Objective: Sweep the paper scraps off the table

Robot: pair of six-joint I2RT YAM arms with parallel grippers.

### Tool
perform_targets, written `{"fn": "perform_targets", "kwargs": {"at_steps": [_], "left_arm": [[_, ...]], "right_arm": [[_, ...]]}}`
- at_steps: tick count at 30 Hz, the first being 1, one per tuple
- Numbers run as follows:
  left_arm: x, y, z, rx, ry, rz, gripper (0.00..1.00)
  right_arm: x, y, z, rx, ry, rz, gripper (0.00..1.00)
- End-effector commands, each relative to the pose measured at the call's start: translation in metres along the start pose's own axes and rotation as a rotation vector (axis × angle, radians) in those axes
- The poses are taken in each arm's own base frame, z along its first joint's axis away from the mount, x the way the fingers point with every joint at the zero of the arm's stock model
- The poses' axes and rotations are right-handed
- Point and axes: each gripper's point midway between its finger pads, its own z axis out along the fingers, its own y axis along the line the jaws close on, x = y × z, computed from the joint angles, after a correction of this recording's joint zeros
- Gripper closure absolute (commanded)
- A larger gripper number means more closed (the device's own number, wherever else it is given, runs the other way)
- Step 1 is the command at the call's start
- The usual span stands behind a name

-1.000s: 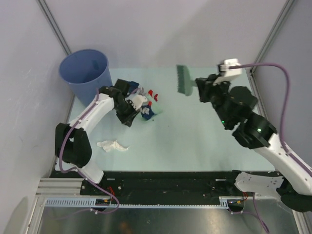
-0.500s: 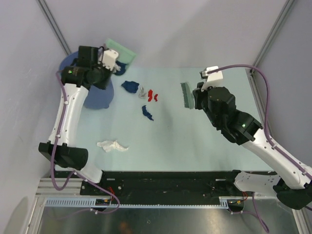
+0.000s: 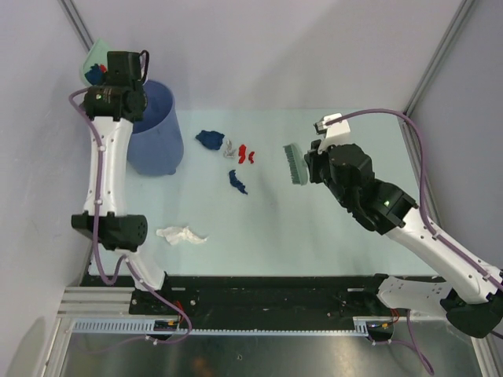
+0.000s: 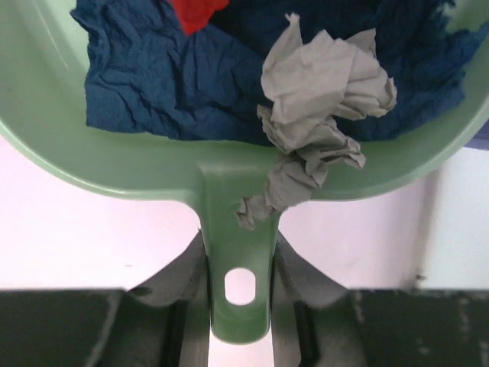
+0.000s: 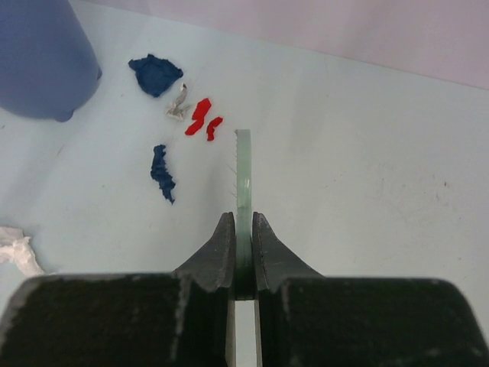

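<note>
My left gripper is shut on the handle of the mint-green dustpan. It holds the pan high at the far left, beside the blue bucket. The pan carries dark blue paper, a red bit and a grey wad. On the table lie paper scraps: a dark blue wad, a grey one, red bits, a dark blue strip and a white wad. Right of them, my right gripper is shut on the brush.
The blue bucket stands at the table's far left corner, under and just right of the raised dustpan. White walls and metal corner rails close in the back and sides.
The left arm has lifted the dustpan off the table by the scraps and swung it up to the far left, over the bucket's edge. The right arm lowered the brush.
</note>
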Motion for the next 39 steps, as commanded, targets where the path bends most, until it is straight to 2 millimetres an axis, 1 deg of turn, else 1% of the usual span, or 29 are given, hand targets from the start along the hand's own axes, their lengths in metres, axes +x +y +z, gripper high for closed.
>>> {"fn": "perform_targets", "kwargs": {"at_steps": [1, 2, 4, 5, 7, 8, 11, 13, 15, 19, 23, 26, 27, 30, 31, 32, 33, 34, 35, 36, 37, 38, 39], "left_arm": [[0.014, 0.069, -0.018, -0.365, 0.26, 0.158, 1.0], [0.007, 0.075, -0.017, -0.389, 0.275, 0.197, 1.0], [0.003, 0.078, -0.017, -0.404, 0.31, 0.255, 1.0], [0.001, 0.074, -0.013, -0.4, 0.347, 0.327, 1.0], [0.002, 0.068, -0.007, -0.392, 0.389, 0.402, 1.0], [0.003, 0.06, -0.002, -0.379, 0.429, 0.484, 1.0], [0.002, 0.053, 0.004, -0.367, 0.493, 0.602, 1.0], [-0.001, 0.051, 0.007, -0.369, 0.521, 0.647, 1.0], [-0.006, 0.052, 0.004, -0.375, 0.54, 0.679, 1.0], [-0.015, 0.049, -0.002, -0.375, 0.551, 0.745, 1.0], [-0.023, 0.044, -0.008, -0.378, 0.544, 0.784, 1.0], [-0.025, 0.048, -0.01, -0.376, 0.526, 0.772, 1.0], [-0.027, 0.051, -0.011, -0.375, 0.509, 0.755, 1.0], [-0.037, 0.069, -0.017, -0.382, 0.391, 0.626, 1.0], [-0.038, 0.081, -0.026, -0.399, 0.34, 0.543, 1.0], [-0.044, 0.081, -0.024, -0.377, 0.258, 0.513, 1.0], [-0.045, 0.084, -0.027, -0.374, 0.212, 0.471, 1.0], [-0.039, 0.089, -0.036, -0.37, 0.149, 0.38, 1.0], [-0.042, 0.084, -0.034, -0.337, 0.073, 0.347, 1.0], [-0.033, 0.091, -0.048, -0.331, 0.005, 0.231, 1.0], [-0.031, 0.081, -0.044, -0.297, -0.023, 0.215, 1.0], [-0.035, 0.074, -0.045, -0.252, -0.097, 0.175, 1.0], [-0.025, 0.08, -0.06, -0.239, -0.159, 0.054, 1.0]], "right_arm": [[-0.013, 0.01, -0.006, -0.065, -0.049, 0.026, 1.0], [-0.013, 0.01, -0.006, -0.071, -0.048, 0.025, 1.0], [-0.013, 0.011, -0.009, -0.078, -0.051, 0.022, 1.0], [-0.012, 0.01, -0.009, -0.078, -0.053, 0.021, 1.0], [-0.012, 0.008, -0.012, -0.077, -0.06, 0.017, 1.0], [-0.013, 0.008, -0.013, -0.081, -0.064, 0.015, 1.0], [-0.012, 0.008, -0.014, -0.087, -0.066, 0.012, 1.0], [-0.01, 0.014, -0.014, -0.115, -0.067, 0.006, 1.0], [-0.008, 0.019, -0.014, -0.137, -0.068, -0.011, 1.0], [-0.006, 0.029, -0.016, -0.179, -0.07, -0.037, 1.0], [-0.003, 0.032, -0.016, -0.193, -0.076, -0.048, 1.0], [-0.002, 0.033, -0.015, -0.193, -0.079, -0.047, 1.0], [0.001, 0.033, -0.014, -0.193, -0.075, -0.049, 1.0], [0.001, 0.034, -0.012, -0.189, -0.078, -0.043, 1.0], [0.0, 0.036, -0.012, -0.202, -0.079, -0.027, 1.0], [-0.002, 0.042, -0.011, -0.227, -0.088, -0.012, 1.0], [0.0, 0.058, -0.009, -0.299, -0.077, 0.001, 1.0], [0.0, 0.071, -0.009, -0.356, -0.071, 0.038, 1.0], [-0.006, 0.086, -0.007, -0.422, -0.09, 0.079, 1.0], [0.004, 0.115, -0.003, -0.549, -0.048, 0.094, 1.0], [0.009, 0.137, -0.002, -0.644, -0.025, 0.115, 1.0], [0.0, 0.159, -0.003, -0.736, -0.041, 0.2, 1.0], [0.0, 0.187, -0.014, -0.887, -0.026, 0.223, 1.0]]}}
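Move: Over the bin's left side, the left hand holds the loaded dustpan; the bin's middle lies about 8 cm ahead, 4 right and 26 below, a blue scrap 13 ahead and 24 right, down on the table. From the brush-holding right hand, the navy strip lies about 9 cm ahead, 19 left and 34 below; the red scraps stand 8 cm beyond it, the grey one 9 beyond and 3 farther left. Tipping the dustpan over the bin, the left hand rolls its left side up and nose down by over 50 degrees while edging about 3 cm left, then comes back right, rises some 5 cm and partly unrolls, grip kept. The right hand, still gripping the brush, first eases slightly back, then swings left, faster at the end, towards the navy strip, turning counter-clockwise. ##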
